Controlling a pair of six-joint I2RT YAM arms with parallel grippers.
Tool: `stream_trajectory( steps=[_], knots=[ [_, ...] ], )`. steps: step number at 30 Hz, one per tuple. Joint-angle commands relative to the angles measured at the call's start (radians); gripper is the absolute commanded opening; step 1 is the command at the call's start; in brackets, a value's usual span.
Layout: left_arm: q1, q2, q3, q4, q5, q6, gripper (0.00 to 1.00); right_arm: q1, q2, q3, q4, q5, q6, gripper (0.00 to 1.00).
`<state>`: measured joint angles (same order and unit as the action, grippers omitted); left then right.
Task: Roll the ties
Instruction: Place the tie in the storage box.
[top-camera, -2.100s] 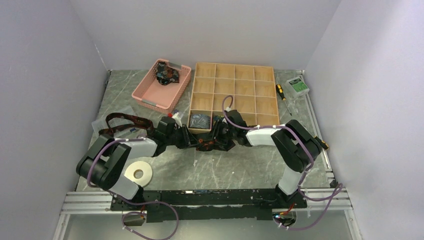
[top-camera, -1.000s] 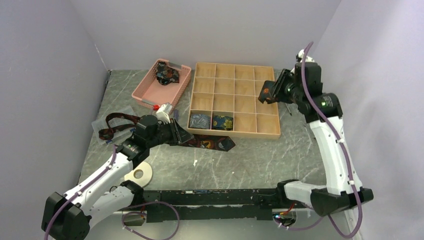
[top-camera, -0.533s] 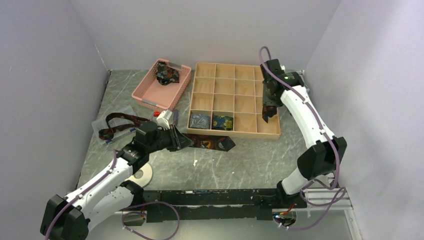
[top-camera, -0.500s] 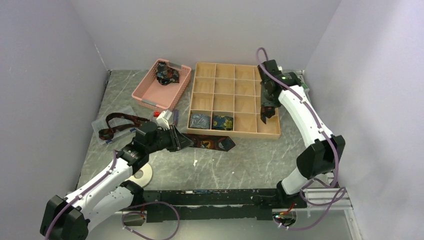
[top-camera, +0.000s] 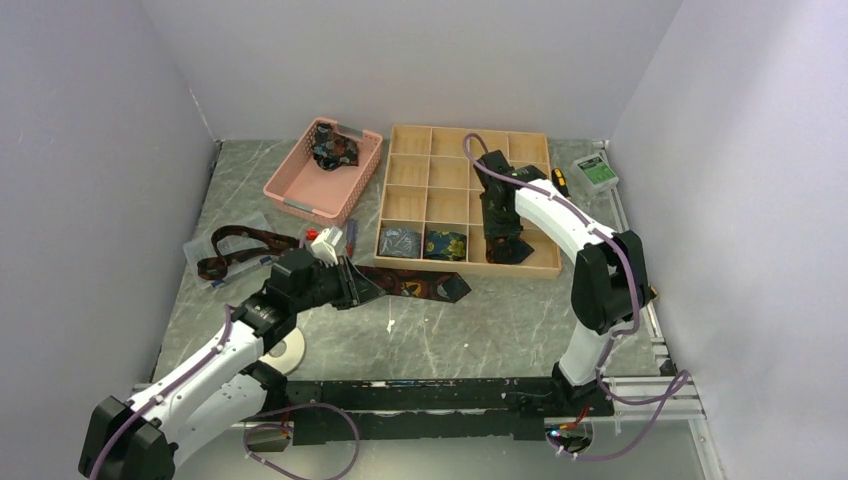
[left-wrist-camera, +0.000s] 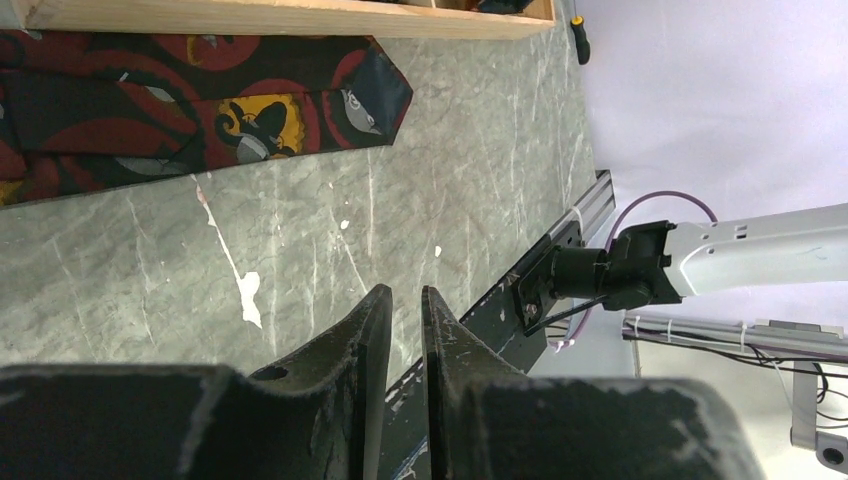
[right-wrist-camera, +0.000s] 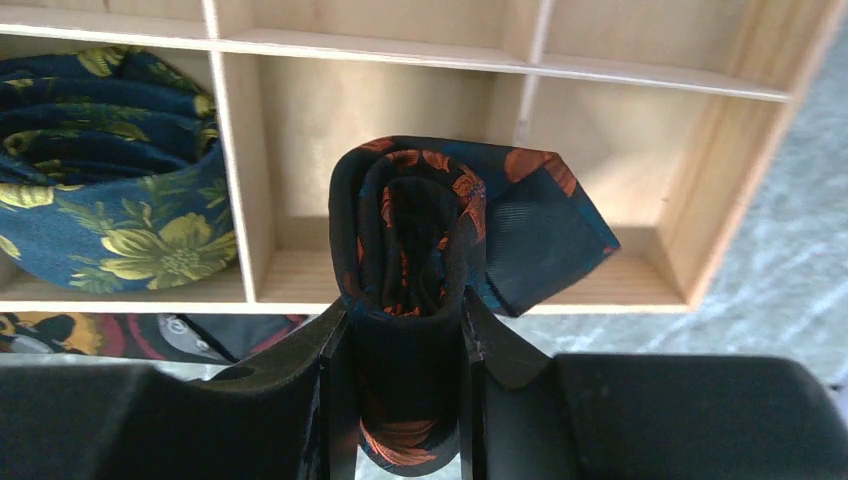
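Note:
My right gripper (right-wrist-camera: 400, 320) is shut on a rolled dark navy tie with orange prints (right-wrist-camera: 410, 240). It holds the roll over an empty near-row compartment of the wooden box (right-wrist-camera: 520, 75). In the top view the right gripper (top-camera: 503, 240) is over the box's near row (top-camera: 530, 268). Two rolled ties (top-camera: 400, 241) (top-camera: 445, 244) sit in near-row compartments; the blue and yellow one also shows in the right wrist view (right-wrist-camera: 110, 190). A dark tie with red and yellow prints (top-camera: 425, 286) lies flat in front of the box, and it also shows in the left wrist view (left-wrist-camera: 200, 110). My left gripper (left-wrist-camera: 405, 300) is shut and empty beside it.
A pink basket (top-camera: 290, 190) at the back left holds another tie (top-camera: 333, 150). A maroon tie (top-camera: 240, 245) lies at the left. A white ring of tape (top-camera: 282, 350) lies near my left arm. A screwdriver (top-camera: 560, 182) and a green-white box (top-camera: 596, 172) lie right of the wooden box.
My right arm has swung from the box's far right side to the middle of its near row, still holding the rolled tie. My left arm has moved up.

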<state>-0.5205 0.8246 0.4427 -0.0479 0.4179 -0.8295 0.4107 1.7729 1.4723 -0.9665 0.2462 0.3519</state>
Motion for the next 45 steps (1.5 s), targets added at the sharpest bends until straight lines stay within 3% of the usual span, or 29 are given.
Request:
stream_trajectory(
  steps=[1,11,21,26,27,31,35,38,45],
  knots=[
    [-0.004,-0.014,-0.006,-0.011,-0.004,-0.002,0.23,0.010,-0.005,-0.081,0.191,-0.112,0.040,0.00],
    [-0.004,-0.055,-0.039,-0.011,-0.009,-0.022,0.23,-0.039,-0.069,-0.357,0.550,-0.253,0.117,0.00],
    [-0.005,0.004,-0.099,0.124,0.021,-0.085,0.23,-0.116,-0.104,-0.623,0.915,-0.469,0.195,0.00],
    [-0.009,0.004,-0.102,0.120,0.010,-0.088,0.23,-0.126,-0.086,-0.653,1.001,-0.500,0.204,0.00],
    [-0.009,0.003,-0.096,0.108,0.006,-0.085,0.23,-0.127,-0.089,-0.654,0.990,-0.484,0.204,0.04],
    [-0.009,-0.004,-0.079,0.071,-0.011,-0.067,0.24,-0.130,-0.161,-0.657,0.895,-0.373,0.201,0.42],
    [-0.009,-0.009,-0.055,0.030,-0.024,-0.042,0.24,-0.130,-0.249,-0.639,0.785,-0.261,0.181,0.60],
    [-0.009,-0.008,-0.039,0.006,-0.024,-0.030,0.24,-0.130,-0.294,-0.618,0.712,-0.192,0.167,0.67],
    [-0.010,-0.017,-0.029,-0.015,-0.022,-0.021,0.24,-0.102,-0.446,-0.597,0.589,-0.070,0.149,0.69]
  ],
)
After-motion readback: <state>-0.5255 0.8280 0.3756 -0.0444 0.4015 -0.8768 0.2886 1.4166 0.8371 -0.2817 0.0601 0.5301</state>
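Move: Just below the right hand, which holds the rolled tie, its cell (third from the left, front row) is centred about 3 cm left, 2 cm ahead and 8 cm down. At that depth, the blue flowered tie's cell lies 9 cm to the left of it and the empty corner cell 9 cm to its right. The flat tie's pointed tip lies on the table 7 cm back and 10 cm left of the hand. From the left hand, the target cell is some 22 cm right, 14 cm ahead and 12 cm down. Lowering the held tie roll about 7 cm into the third front cell, the right hand shifts some 3.5 cm left and swings its fingertips roughly 35 degrees to the left. Then the fingers open, let go of the roll and back off right, up and slightly back. Empty, the left hand sinks about 3 cm over the table. ##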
